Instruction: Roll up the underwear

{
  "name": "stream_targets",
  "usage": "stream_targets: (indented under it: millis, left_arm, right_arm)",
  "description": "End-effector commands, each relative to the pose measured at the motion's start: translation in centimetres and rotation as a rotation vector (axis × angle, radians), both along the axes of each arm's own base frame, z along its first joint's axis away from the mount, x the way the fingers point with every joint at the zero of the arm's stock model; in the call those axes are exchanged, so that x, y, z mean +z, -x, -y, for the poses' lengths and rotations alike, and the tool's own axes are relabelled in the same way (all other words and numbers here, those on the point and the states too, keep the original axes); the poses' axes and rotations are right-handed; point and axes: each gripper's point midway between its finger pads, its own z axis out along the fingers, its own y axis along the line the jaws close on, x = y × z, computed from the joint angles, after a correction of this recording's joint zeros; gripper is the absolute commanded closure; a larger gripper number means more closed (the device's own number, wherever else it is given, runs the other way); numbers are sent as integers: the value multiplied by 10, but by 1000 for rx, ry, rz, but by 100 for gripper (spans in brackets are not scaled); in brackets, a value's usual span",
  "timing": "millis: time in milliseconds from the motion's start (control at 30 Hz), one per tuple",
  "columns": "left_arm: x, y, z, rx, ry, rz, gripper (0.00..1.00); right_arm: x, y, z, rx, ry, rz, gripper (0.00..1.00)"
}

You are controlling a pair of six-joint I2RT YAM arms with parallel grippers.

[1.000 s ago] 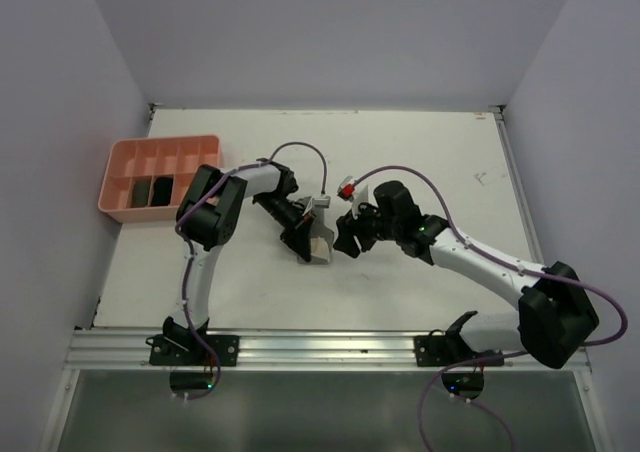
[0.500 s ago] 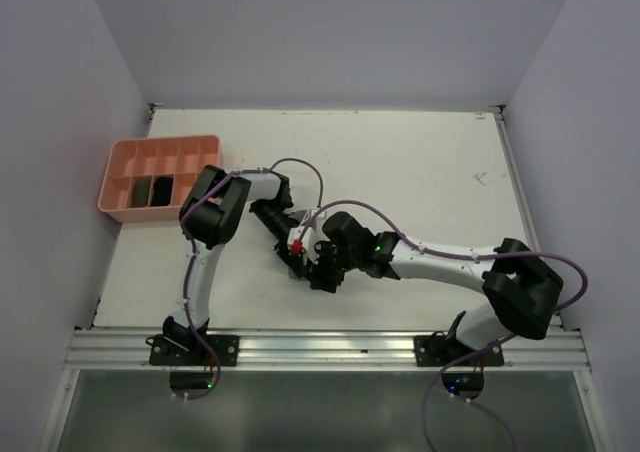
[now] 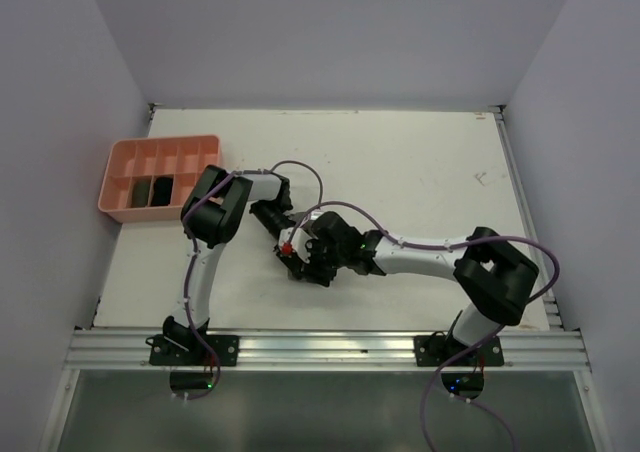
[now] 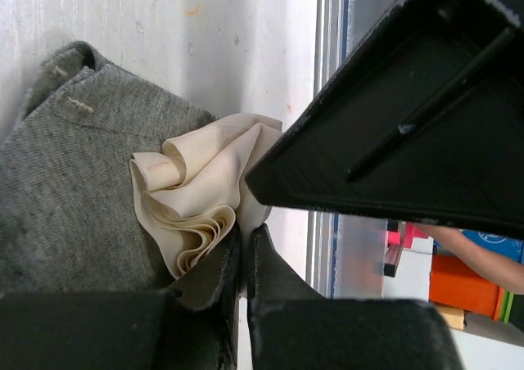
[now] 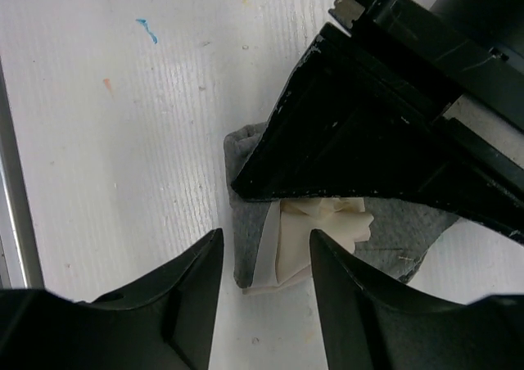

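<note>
The underwear (image 4: 74,190) is a grey piece with bunched cream folds (image 4: 196,198), lying on the white table. My left gripper (image 4: 244,232) is shut on a thin cream edge of it. In the right wrist view the underwear (image 5: 250,231) lies just ahead of my right gripper (image 5: 264,263), which stands open with one finger on each side of the cloth's near end. The left gripper's black body (image 5: 385,133) covers the cloth's far part. From above, the left gripper (image 3: 290,252) and the right gripper (image 3: 318,264) meet mid-table and hide the cloth.
A pink compartment tray (image 3: 160,142) stands at the table's left edge, with dark rolls (image 3: 150,190) in its front cells. A metal rail (image 3: 320,347) runs along the near edge, close behind the grippers. The right gripper's body (image 4: 393,133) looms over the left wrist view.
My right arm has swung left and come down over the underwear next to the left gripper, hiding it from above. Its jaws have narrowed a little. The left gripper has kept its pinch.
</note>
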Motion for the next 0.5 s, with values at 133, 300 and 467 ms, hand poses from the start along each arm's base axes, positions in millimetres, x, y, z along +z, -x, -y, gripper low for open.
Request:
stream_targets:
  millis: [133,300,467]
  left_arm:
    - [-45,-16,-8,-84,-41,170,100]
    - [-45,-25,-4,-59,-39,200,99]
    - [-37,-32,2,-46,-3,232,94]
  right_arm:
    - [3,5,-26,91,-37,-13,64]
    - [-16,18,-21,102,16,-101,67]
    - [-30,28,-8,87,60,-154,89]
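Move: The near end of the rolled underwear, grey with a cream strip, sits just below my open right fingers, about 2 cm to their left and 3 cm down. The underwear's grey body stretches outward, its middle some 4 cm ahead, 3 cm left and 4 cm down. My left fingertips are roughly 3 cm left of my right hand, level with it fore and aft and 3 cm lower. From my left hand that near end is 1 cm to the right and about level fore and aft and in height. I lower my right hand about 2 cm onto the near end of the underwear, easing it about 1 cm left towards my left fingertips, and close the fingers most of the way so they pinch the grey edge from its near and far sides. My left hand stays put, still shut on the cream waistband, turning only a couple of degrees. ##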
